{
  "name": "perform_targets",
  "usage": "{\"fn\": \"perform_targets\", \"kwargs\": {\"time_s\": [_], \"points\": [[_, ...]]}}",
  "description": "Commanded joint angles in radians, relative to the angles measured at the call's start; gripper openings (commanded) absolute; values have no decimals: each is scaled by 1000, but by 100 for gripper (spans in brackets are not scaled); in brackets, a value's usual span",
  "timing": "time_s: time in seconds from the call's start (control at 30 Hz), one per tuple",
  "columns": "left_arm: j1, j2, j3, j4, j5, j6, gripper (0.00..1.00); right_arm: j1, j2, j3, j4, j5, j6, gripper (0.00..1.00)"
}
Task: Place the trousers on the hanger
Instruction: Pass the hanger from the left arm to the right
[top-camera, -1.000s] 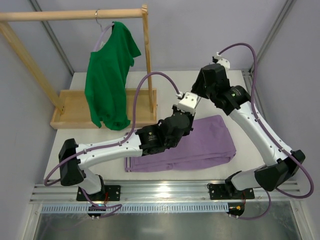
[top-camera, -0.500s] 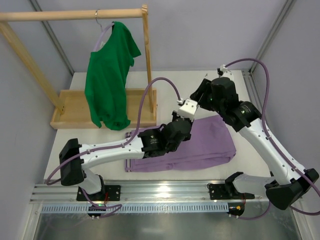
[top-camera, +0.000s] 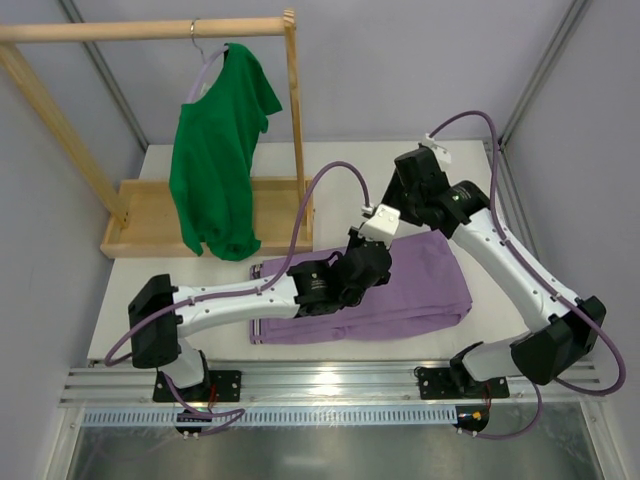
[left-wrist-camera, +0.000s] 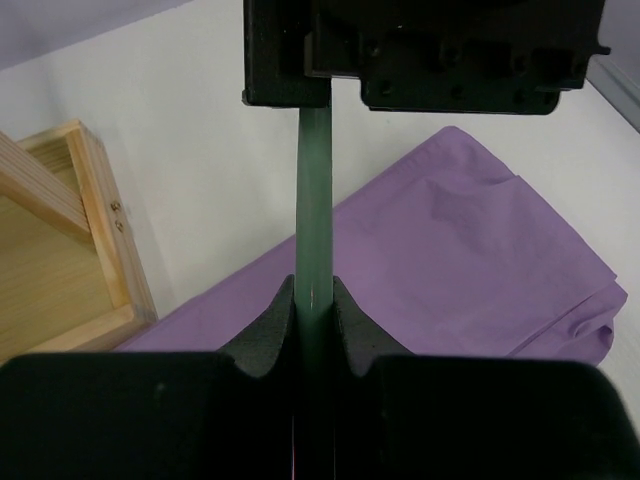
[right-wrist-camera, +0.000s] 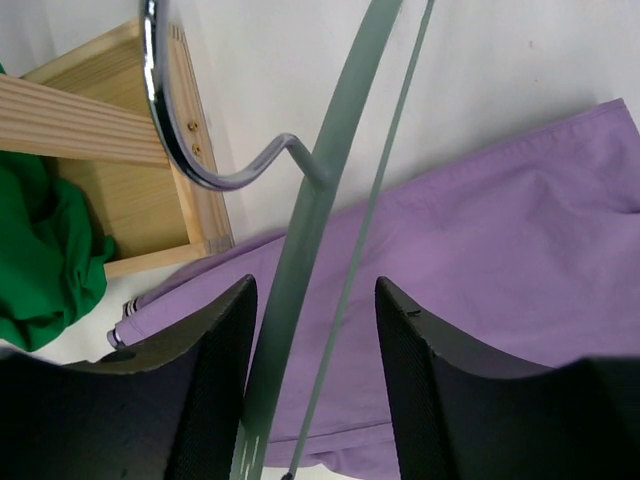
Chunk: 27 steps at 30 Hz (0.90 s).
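Observation:
The lilac trousers (top-camera: 425, 290) lie folded flat on the table, also seen in the right wrist view (right-wrist-camera: 480, 230). My left gripper (left-wrist-camera: 313, 300) is shut on a pale green bar of the hanger (left-wrist-camera: 313, 200), holding it above the trousers (left-wrist-camera: 470, 250). My right gripper (right-wrist-camera: 315, 300) is open, with the hanger's wide bar (right-wrist-camera: 320, 200) and thin bar between its fingers (right-wrist-camera: 200, 380), touching neither pad. The hanger's chrome hook (right-wrist-camera: 170, 130) curls up to the left. In the top view both grippers (top-camera: 392, 215) (top-camera: 408, 205) meet over the trousers' far edge, and the hanger is hidden there.
A wooden rack (top-camera: 140, 28) with a base tray (top-camera: 140, 225) stands at the back left, and a green top (top-camera: 215, 170) hangs from it. The tray's corner (right-wrist-camera: 130, 200) lies close to the trousers' waistband end.
My right arm moved slightly lower and its gripper stayed at the hanger's bars. The left arm drifted slightly nearer and lower, still gripping the hanger.

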Motion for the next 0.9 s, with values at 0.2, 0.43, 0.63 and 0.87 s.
{"fn": "perform_targets", "kwargs": {"time_s": [0.2,0.43,0.63,0.87], "points": [[-20,8,34,59,-76,16,0,9,54,82,-22,33,55,24],[-20,3,30,0,-37,-39,21,12,-13,6,49,30,-18,4],[-20,-51,4,-49,44,-93,52,14,-171,-217,219,14,-118,4],[-16,-172,-53,-146,226,-176,57,12,-309,-421,296,-27,-175,4]]}}
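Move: The green hanger's arm, still pinched in the left gripper, already runs between the open right fingers, about 1 cm ahead and 1 cm left of their midpoint, level with it. Its metal hook sits some 4 cm ahead of the right hand, 2 cm left and 3 cm up. The trousers lie roughly 24 cm below, 13 cm back and 5 cm left. From the left hand, the waiting right gripper is about 7 cm ahead, 1 cm right, at the same height. Hold the left gripper shut while the right one eases about 1 cm forward and left and closes on the hanger's arm just behind the hook. Only then open the left fingers, drawing that hand back some 4 cm and slightly right, clear of the hanger, turning a little clockwise and tipping down. Keep the right grip shut and bring the hanger back about 4 cm and lower, also easing right. ##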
